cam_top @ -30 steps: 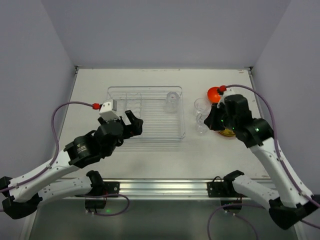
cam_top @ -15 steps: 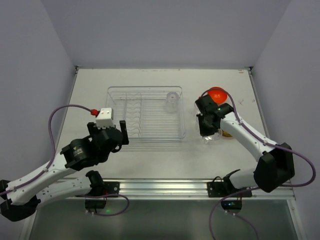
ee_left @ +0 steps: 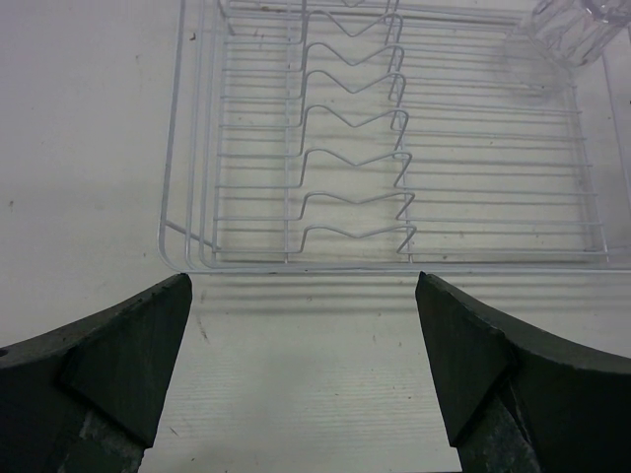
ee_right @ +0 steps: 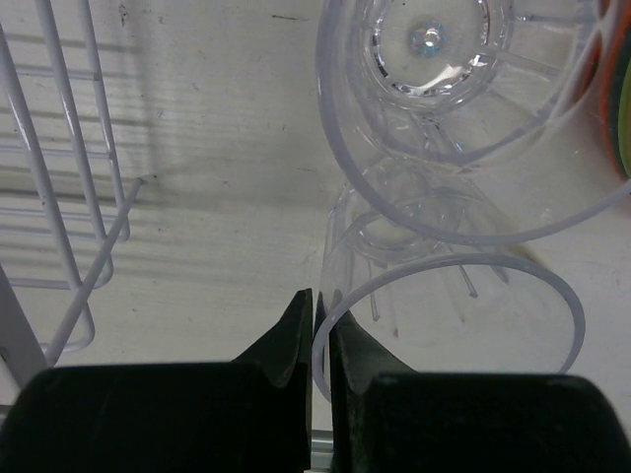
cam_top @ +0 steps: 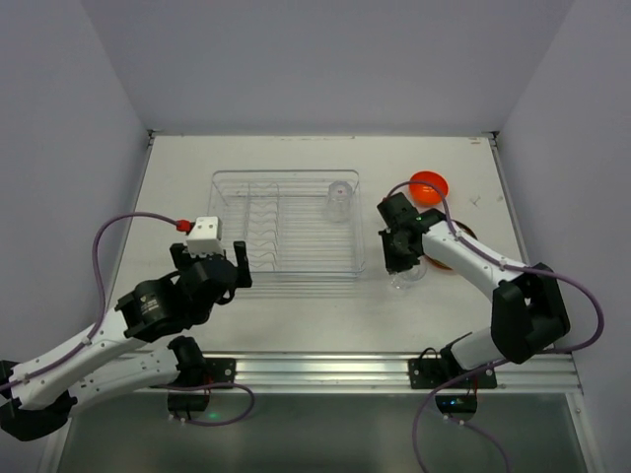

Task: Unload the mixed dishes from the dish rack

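The dish rack (cam_top: 286,225) is an open white wire frame with wire dividers (ee_left: 355,158) at the table's middle. One clear glass (cam_top: 339,200) stands in its far right corner. Right of the rack, my right gripper (cam_top: 398,258) is shut on the rim of a clear glass (ee_right: 454,315), one finger inside and one outside. A second glass (ee_right: 463,108) stands just beyond it. The orange bowl (cam_top: 429,186) sits farther back. Coloured plate edges (ee_right: 619,108) show at the right. My left gripper (cam_top: 210,259) hangs open before the rack's front left corner, holding nothing.
The rack's right-hand wires (ee_right: 69,197) lie close to the left of the right gripper (ee_right: 321,301). Bare table (ee_left: 306,374) lies between the wide left fingers (ee_left: 128,345). A metal rail (cam_top: 315,370) runs along the near edge.
The right arm came down to the glasses beside the rack. The left gripper drew back left, away from the rack's front.
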Motion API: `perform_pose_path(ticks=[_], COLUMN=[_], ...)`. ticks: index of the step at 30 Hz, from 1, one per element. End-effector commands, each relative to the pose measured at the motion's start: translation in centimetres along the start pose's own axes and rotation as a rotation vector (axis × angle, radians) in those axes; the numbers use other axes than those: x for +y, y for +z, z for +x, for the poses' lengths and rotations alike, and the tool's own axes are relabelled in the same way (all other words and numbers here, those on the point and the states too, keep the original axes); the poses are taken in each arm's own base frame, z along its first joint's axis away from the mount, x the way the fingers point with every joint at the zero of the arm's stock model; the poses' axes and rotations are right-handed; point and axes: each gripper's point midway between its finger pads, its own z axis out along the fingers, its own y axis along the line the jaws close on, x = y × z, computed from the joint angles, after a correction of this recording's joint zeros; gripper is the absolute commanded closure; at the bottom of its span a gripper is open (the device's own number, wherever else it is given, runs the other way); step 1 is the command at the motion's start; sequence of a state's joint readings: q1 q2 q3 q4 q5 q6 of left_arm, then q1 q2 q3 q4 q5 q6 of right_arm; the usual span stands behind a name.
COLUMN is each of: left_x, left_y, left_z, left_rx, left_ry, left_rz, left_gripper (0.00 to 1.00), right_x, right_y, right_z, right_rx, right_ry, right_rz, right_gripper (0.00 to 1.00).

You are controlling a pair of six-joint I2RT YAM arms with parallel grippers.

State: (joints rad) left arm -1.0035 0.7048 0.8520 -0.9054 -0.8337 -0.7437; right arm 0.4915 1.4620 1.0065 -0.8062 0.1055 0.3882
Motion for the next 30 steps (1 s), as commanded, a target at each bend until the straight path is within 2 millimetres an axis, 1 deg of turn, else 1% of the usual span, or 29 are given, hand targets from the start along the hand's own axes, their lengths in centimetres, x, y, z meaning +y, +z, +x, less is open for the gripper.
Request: perform_pose_path(ticks=[1, 5, 9, 10, 13, 17, 19, 20, 21, 22, 23, 24, 25, 26, 27, 28, 29, 30], left_x=[-0.1, -0.1, -0.2, -0.2, -0.2, -0.2, -0.2, -0.3, -0.3, -0.3, -0.4, -0.7, -1.1, -1.8, -2.9, -4.4, -5.3, -6.3], left_y=[0.1, 0.2, 0.2, 0.2, 0.3, 0.3, 0.3, 0.3, 0.4, 0.4, 0.4, 0.4, 0.4, 0.3, 0.1, 0.1, 0.0, -0.2], left_z=[-0.7, -0.7, -0.6, -0.6, -0.5, -0.5, -0.6, -0.5, -0.5, -0.5, -0.5, -0.4, -0.4, -0.7, -0.4, -1.2, -1.5, -1.9], left_rx=[-0.039, -0.037, -0.034, -0.033, -0.032, -0.032, -0.032, -0.031, -0.030, -0.029, -0.027, -0.021, -0.012, -0.007, 0.019, 0.002, 0.002, 0.003], left_ry=[-0.023, -0.021, -0.019, -0.018, -0.016, -0.015, -0.017, -0.015, -0.013, -0.011, -0.010, -0.009, -0.010, -0.020, -0.027, -0.061, -0.077, -0.095], left_rz=[0.001, -0.001, -0.001, -0.002, -0.004, -0.003, -0.002, -0.002, -0.004, -0.003, -0.002, 0.011, 0.023, 0.048, 0.106, 0.157, 0.190, 0.232], left_gripper=[0.00, 0.00, 0.00, 0.00, 0.00, 0.00, 0.00, 0.00, 0.00, 0.00, 0.00, 0.00, 0.00, 0.00, 0.00, 0.00, 0.00, 0.00], right_x=[0.6, 0.6, 0.6, 0.7, 1.3, 1.7, 1.5, 1.4, 1.2, 1.2, 1.3, 1.3, 1.5, 1.5, 1.3, 1.1, 0.7, 0.2], right_y=[0.5, 0.5, 0.4, 0.3, -0.5, -1.6, -2.0, -2.5, -2.8, -3.4, -4.4, -5.1, -6.2, -7.9, -8.9, -10.3, -11.4, -13.4], right_z=[-1.0, -1.2, -1.3, -1.3, -1.5, -1.9, -1.8, -1.9, -1.8, -1.9, -2.2, -2.0, -2.3, -2.6, -2.4, -2.8, -2.9, -3.1], right_rx=[-0.025, -0.026, -0.027, -0.033, -0.050, -0.074, -0.074, -0.089, -0.089, -0.101, -0.128, -0.129, -0.153, -0.200, -0.214, -0.253, -0.288, -0.362], right_ry=[-0.001, -0.001, 0.005, 0.011, 0.012, 0.015, 0.020, 0.025, 0.029, 0.040, 0.048, 0.051, 0.050, 0.054, 0.050, 0.053, 0.059, 0.071], right_rz=[-0.010, -0.004, 0.005, 0.002, -0.029, -0.056, -0.048, -0.048, -0.040, -0.046, -0.060, -0.071, -0.092, -0.120, -0.127, -0.137, -0.136, -0.152], right_gripper=[1.00, 1.00, 0.89, 0.82, 0.75, 0.71, 0.65, 0.57, 0.56, 0.55, 0.53, 0.53, 0.52, 0.50, 0.47, 0.44, 0.38, 0.27])
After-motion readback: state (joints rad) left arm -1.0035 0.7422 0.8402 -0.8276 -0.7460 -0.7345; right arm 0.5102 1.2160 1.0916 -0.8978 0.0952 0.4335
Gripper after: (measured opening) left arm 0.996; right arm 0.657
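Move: Right gripper still pinches the near rim-side of a glass whose middle is about 4 cm to its right and 4 cm below. The second glass is some 9 cm ahead and 4 cm right; the plate stack about 6 cm ahead, 12 cm right. From the left gripper, the last glass is roughly 21 cm ahead, 23 cm right and 16 cm below, with the rack's middle 15 cm ahead, 11 cm right; the held glass is about 5 cm ahead, 40 cm right. Let go of the glass: keep the right gripper low over the table while the fingers open from nearly shut to about two thirds, easing barely a centimetre left, then lift it straight up about 8 cm, away from the rim, tipping the fingertips slightly forward. Hold the wide-open left gripper still until the very end, then start it about 2.5 cm right, towards the last glass. ##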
